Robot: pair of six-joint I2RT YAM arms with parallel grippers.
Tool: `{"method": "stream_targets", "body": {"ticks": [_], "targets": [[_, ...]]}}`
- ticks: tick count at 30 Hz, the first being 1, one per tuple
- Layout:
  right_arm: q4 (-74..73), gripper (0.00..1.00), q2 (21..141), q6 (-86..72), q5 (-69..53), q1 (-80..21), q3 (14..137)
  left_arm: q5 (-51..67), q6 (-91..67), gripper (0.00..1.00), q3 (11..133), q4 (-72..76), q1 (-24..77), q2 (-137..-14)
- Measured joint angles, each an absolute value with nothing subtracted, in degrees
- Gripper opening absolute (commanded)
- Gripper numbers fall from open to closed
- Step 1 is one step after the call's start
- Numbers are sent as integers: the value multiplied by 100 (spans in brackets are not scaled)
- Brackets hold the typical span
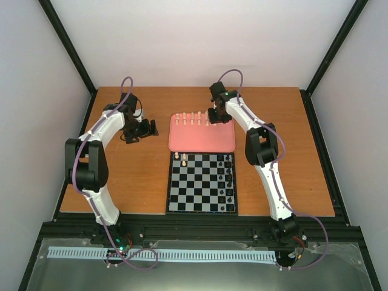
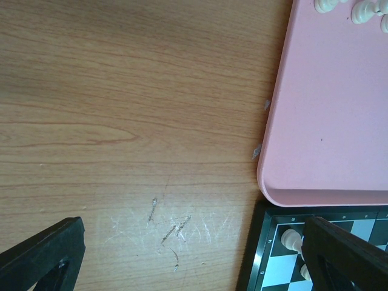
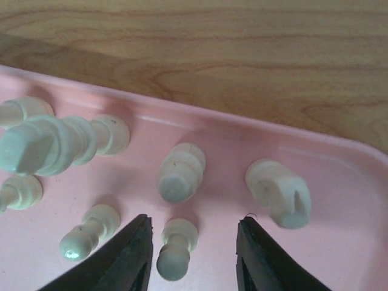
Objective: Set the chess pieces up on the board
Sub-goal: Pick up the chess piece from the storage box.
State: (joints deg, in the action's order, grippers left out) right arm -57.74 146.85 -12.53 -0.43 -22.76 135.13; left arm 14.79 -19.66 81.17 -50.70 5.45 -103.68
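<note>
Several cream chess pieces (image 3: 180,172) stand on the pink tray (image 3: 339,182), in a row along its far edge (image 1: 191,118). My right gripper (image 3: 195,219) hangs open over that row, a small pawn (image 3: 176,248) between its fingers (image 3: 130,257) with gaps on both sides. A rook-like piece (image 3: 279,193) stands just right of the jaws. The board (image 1: 202,185) lies in front of the tray and carries three cream pieces (image 1: 180,158) at its far left corner. My left gripper (image 2: 191,227) is open over bare wood left of the tray, holding nothing.
Black pieces (image 1: 228,176) line the board's right column. The tray (image 2: 327,121) and the board's corner (image 2: 267,254), with a cream piece (image 2: 291,238) on it, lie just right of the left gripper. A black frame rims the table.
</note>
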Motion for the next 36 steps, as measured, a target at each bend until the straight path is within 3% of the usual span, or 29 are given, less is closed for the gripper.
{"method": "stream_targets", "body": {"ticks": [7, 24, 32, 36], "targets": [[-5756, 29, 14739, -1271, -82, -2215, 13640, 1476, -1966, 100, 8117, -5070, 545, -10368], [-5824, 27, 14746, -1201, -287, -2211, 13649, 1476, -1966, 100, 8117, -5068, 545, -10368], [-5857, 9, 14785, -1166, -346, -2211, 13649, 1476, -1966, 100, 8117, -5061, 545, -10368], [-5861, 6, 14789, -1164, -346, -2211, 13657, 1474, -1968, 100, 8117, -5061, 545, -10368]]}}
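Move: The pawn to be picked stands almost between the right hand's half-open fingertips, about 1 cm to the left and its middle some 1 cm lower, neither ahead nor back. A blunt-topped piece stands 3 cm beyond the pawn, a notched piece 3 cm to the right of that one, and another pawn about 3 cm to the left of the target. From the left hand the target pawn is roughly 12 cm ahead, 24 cm right and 8 cm down. The right hand stays low over the tray and only trims its aim, edging a little over half a centimetre forward and then easing back and slightly left until the pawn sits midway between the fingers. Fingers pointing down, it narrows the gap part-way, holds it there, sinks about half a centimetre and then closes almost fully, pinching the pawn's upper part between the fingertips. ##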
